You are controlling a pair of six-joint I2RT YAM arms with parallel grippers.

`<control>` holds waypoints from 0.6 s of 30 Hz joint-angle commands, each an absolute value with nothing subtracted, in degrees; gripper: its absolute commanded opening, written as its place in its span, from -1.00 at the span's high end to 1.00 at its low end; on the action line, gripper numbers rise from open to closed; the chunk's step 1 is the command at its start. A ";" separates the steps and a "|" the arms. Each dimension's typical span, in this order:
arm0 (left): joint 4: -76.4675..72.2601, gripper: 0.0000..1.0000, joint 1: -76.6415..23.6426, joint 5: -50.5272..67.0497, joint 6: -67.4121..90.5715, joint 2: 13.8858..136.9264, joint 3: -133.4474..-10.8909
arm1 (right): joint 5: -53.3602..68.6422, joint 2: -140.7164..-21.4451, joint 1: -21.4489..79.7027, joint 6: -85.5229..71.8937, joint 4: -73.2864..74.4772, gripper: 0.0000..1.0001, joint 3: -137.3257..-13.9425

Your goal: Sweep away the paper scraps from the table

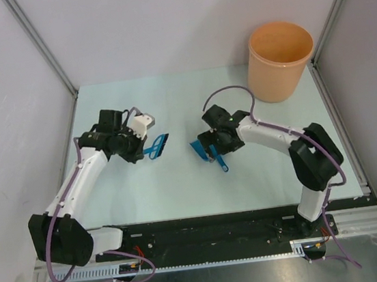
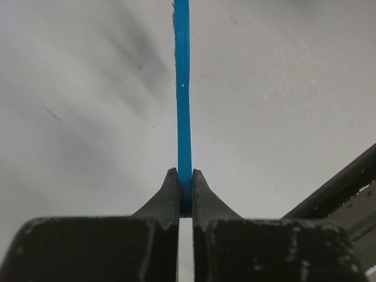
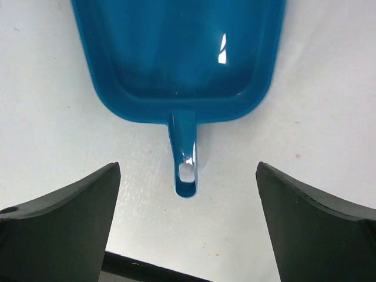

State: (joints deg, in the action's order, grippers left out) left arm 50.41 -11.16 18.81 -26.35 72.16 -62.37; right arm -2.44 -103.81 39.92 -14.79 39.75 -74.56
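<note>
No paper scraps show in any view. My left gripper (image 1: 144,148) (image 2: 185,176) is shut on the thin handle of a blue brush (image 1: 158,145) (image 2: 183,88), held over the left middle of the pale green table (image 1: 181,190). A blue dustpan (image 1: 200,148) (image 3: 182,53) lies flat on the table, its pan empty and its short handle pointing back at my right gripper (image 1: 212,153) (image 3: 188,167). That gripper hangs just above it, open wide, with one finger on each side of the handle and touching neither side.
An orange bin (image 1: 279,60) stands at the table's back right corner. Grey walls and a metal frame (image 1: 342,129) bound the table. The black rail (image 1: 206,231) with the arm bases runs along the near edge.
</note>
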 commanded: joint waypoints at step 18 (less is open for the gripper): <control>45.62 1.00 -53.68 -38.81 -28.65 104.38 -89.12 | -12.40 -68.65 14.60 -16.17 33.75 -0.99 -57.84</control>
State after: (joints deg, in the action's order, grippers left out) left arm 47.64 -48.23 -22.31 -26.22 97.95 -85.45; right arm -14.90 -72.90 17.72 -15.84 35.55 -59.00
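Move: The blue dustpan lies about 20 cm to the right of the left hand, some 5 cm farther out and 12 cm below; that hand already grips the brush. From the right hand, the dustpan's middle is about 4 cm ahead, 2 cm left and 3 cm below, its handle between the open fingers. The leftover red scrap lies some 28 cm right of the right hand, 6 cm back; the bin some 25 cm ahead and 22 cm right. The brush, still pinched in the left fingers, is carried about 14 cm right and some 5 cm forward towards the dustpan, arching up slightly before sinking, while the wrist rolls some 30 degrees, left side rising. The right hand, fingers staying wide open, rises off the dustpan's handle, then sweeps right, clearing the brush's way and nearing the red scrap from above, turning clockwise. ##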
